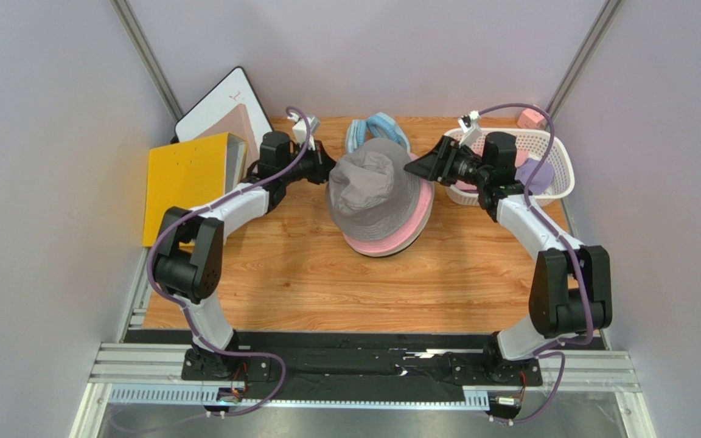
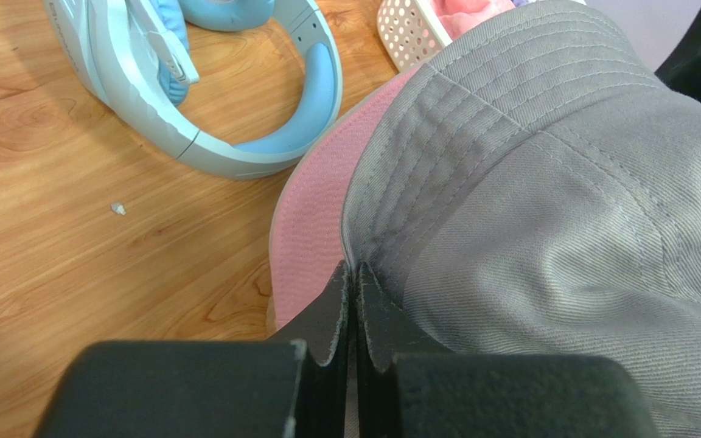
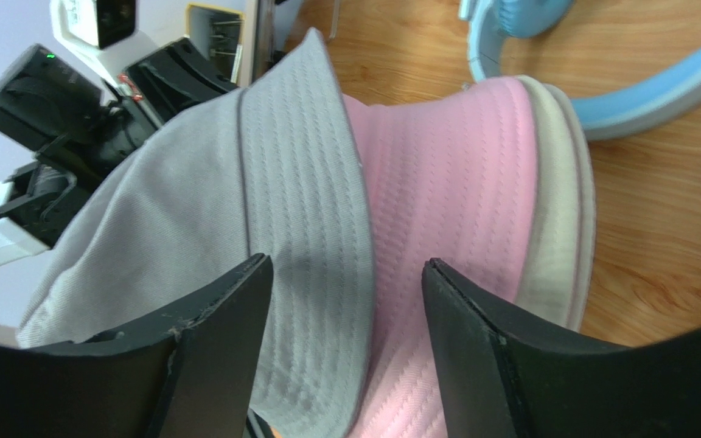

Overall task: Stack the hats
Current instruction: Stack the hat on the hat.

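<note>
A grey hat (image 1: 372, 182) lies crown up on a pink hat (image 1: 400, 239) in the middle of the table, with a beige hat's (image 3: 555, 228) brim showing under the pink one (image 3: 446, 182). My left gripper (image 1: 324, 170) is shut on the grey hat's (image 2: 555, 228) left brim, its fingertips (image 2: 338, 292) pressed together at the seam beside the pink brim (image 2: 313, 228). My right gripper (image 1: 414, 167) stands open at the pile's right side. Its fingers straddle the grey brim (image 3: 308, 210) and the pink fabric without pinching either.
Light blue headphones (image 1: 377, 128) lie just behind the pile. A white perforated basket (image 1: 555, 151) at the back right holds pink and lavender fabric (image 1: 535, 173). A yellow folder (image 1: 185, 182) and a whiteboard (image 1: 226, 105) lean at the back left.
</note>
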### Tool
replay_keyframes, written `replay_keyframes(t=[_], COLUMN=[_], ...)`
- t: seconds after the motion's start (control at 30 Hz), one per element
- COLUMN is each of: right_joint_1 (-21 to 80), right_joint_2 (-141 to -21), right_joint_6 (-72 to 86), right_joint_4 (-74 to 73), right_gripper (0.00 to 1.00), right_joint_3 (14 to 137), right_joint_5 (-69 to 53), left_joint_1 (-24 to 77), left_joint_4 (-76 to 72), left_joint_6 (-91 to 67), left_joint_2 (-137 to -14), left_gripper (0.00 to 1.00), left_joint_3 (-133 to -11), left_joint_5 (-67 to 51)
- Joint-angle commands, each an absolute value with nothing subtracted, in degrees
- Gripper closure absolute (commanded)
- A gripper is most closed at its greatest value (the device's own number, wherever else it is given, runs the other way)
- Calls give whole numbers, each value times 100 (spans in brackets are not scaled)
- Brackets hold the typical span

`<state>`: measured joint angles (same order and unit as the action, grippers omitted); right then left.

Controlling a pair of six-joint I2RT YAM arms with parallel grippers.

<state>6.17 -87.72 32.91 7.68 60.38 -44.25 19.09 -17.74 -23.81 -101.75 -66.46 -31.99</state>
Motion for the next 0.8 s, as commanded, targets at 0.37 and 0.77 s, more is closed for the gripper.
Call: replay_keyframes(t=[0.37,0.77], right_joint_1=[615,606], right_joint_2=[-8447,-8051], right_joint_6=[3745,2874], right_joint_4=[1531,26], right_gripper=[100,100], right_joint_3=[5766,5107], right_joint_5=[-4870,-3235], left_joint_1=[2136,2180], left_joint_4=[-1933,-2461], left_joint_6=[-2303,-2593], left_joint_2=[-9818,-10116], left_gripper=[100,100], left_joint_3=[-6461,-6161], left_joint_5=[-3164,-2804])
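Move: The grey hat's middle lies about 7 cm to the right gripper's left and 4 cm back, roughly level in height; its right brim edge already runs between those open fingers. From the right gripper, the pink hat under it is some 5 cm left, 7 cm back and 5 cm lower, and the headphones about 6 cm left, 8 cm ahead and far below. From the left gripper, already pinching the brim, the grey hat's middle is about 8 cm right and 5 cm back, slightly above. Shut the right gripper from about two-thirds open onto the grey hat's right brim while lifting it some 2 cm and nudging it left, then draw that pinched edge about 3 cm down, a little less to the right, and slightly back towards the base. Keep the left gripper closed on its side of the brim and ease it about 1 cm right and back with it. ##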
